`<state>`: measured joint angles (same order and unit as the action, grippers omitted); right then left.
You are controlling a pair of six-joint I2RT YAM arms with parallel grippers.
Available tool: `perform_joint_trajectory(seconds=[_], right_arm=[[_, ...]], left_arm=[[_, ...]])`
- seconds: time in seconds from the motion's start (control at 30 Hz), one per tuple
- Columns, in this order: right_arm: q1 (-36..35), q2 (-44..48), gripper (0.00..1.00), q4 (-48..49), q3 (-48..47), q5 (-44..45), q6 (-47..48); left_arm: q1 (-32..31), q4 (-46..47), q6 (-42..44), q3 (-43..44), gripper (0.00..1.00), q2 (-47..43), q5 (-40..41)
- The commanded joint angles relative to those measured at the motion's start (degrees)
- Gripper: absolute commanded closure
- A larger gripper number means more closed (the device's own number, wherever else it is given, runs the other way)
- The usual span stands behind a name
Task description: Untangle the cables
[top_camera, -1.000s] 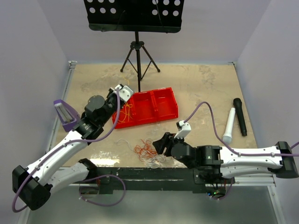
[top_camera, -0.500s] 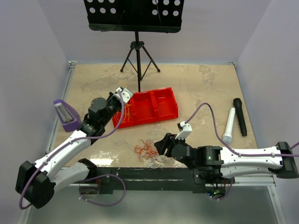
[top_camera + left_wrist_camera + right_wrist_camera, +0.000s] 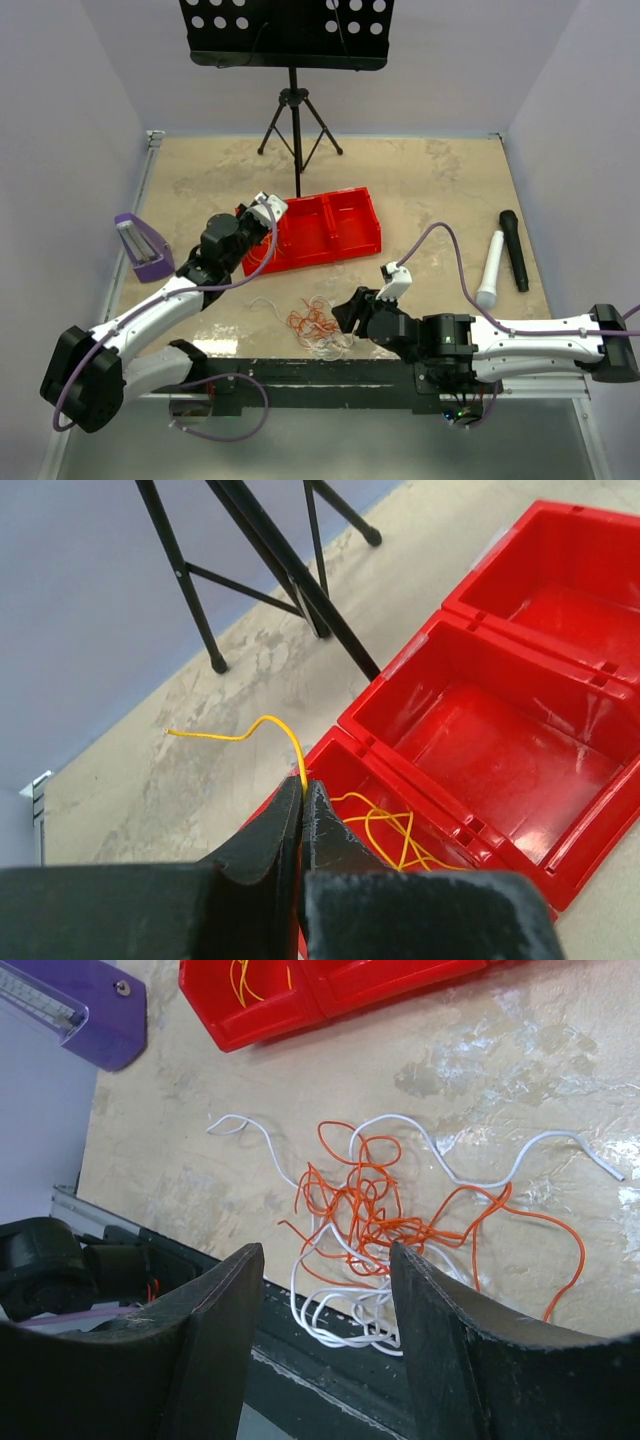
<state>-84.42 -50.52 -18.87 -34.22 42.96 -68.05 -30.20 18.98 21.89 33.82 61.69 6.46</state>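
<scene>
A tangled clump of orange and white cables (image 3: 318, 325) lies near the table's front edge. In the right wrist view the clump (image 3: 370, 1205) sits just beyond my right gripper (image 3: 325, 1252), which is open with nothing between its fingers. From above, that gripper (image 3: 343, 313) hovers at the clump's right side. My left gripper (image 3: 303, 785) is shut on a yellow cable (image 3: 262, 723) that curls up and to the left out of the tips. It hangs over the left compartment of the red tray (image 3: 400, 680), where more yellow cable (image 3: 390, 835) lies. In the top view this gripper (image 3: 266, 220) is at the tray's left end.
A red tray (image 3: 330, 235) with three compartments sits mid-table. A music stand (image 3: 290, 100) is behind it. A purple holder (image 3: 140, 248) stands at the left. A white microphone (image 3: 490, 268) and a black one (image 3: 514, 250) lie at the right. The black front rail (image 3: 330, 1380) runs under the clump's white loops.
My left arm has come down, lowering the yellow cable over the tray's left compartment. The right arm has barely moved; its jaws have narrowed slightly.
</scene>
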Motion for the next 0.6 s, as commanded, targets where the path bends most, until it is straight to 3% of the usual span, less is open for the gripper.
perform_joint_trajectory(seconds=[0.0, 0.23, 0.57], right_arm=[[-0.2, 1.0, 0.42, 0.9, 0.2, 2.0, -1.9], [-0.3, 0.4, 0.42, 2.2, 0.1, 1.4, -2.0], [-0.2, -1.1, 0.43, 3.1, -0.2, 1.2, -1.6]], left_arm=[[1.9, 3.8, -0.7, -0.6, 1.00, 3.3, 1.3], [4.9, 5.8, -0.5, -0.2, 1.00, 9.1, -5.4], [4.9, -0.3, 1.9, -2.0, 1.00, 11.4, -17.3]])
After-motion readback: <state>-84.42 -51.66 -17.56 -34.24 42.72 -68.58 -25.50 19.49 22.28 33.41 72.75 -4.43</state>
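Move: The left hand, its shut fingers already holding the yellow cable near one end, is above the red box's left compartment, whose middle lies some 18 cm below, about 1 cm ahead and 2 cm to the right. The middle compartment is about 14 cm to the right and 2 cm ahead, and the orange and white tangle about 22 cm back and 13 cm to the right. From the idle right hand, the left compartment is roughly 22 cm ahead, 20 cm to the left and 14 cm lower. The left hand lowers the pinched yellow cable about 7 cm towards the red box's left compartment, first easing some 2 cm forward and a little left, then curving back about 1 cm and right about 2 cm as it keeps sinking. The fingertips tip down about 10 degrees on the way, with a slight clockwise turn at the end, and the fingers stay shut on the cable. ##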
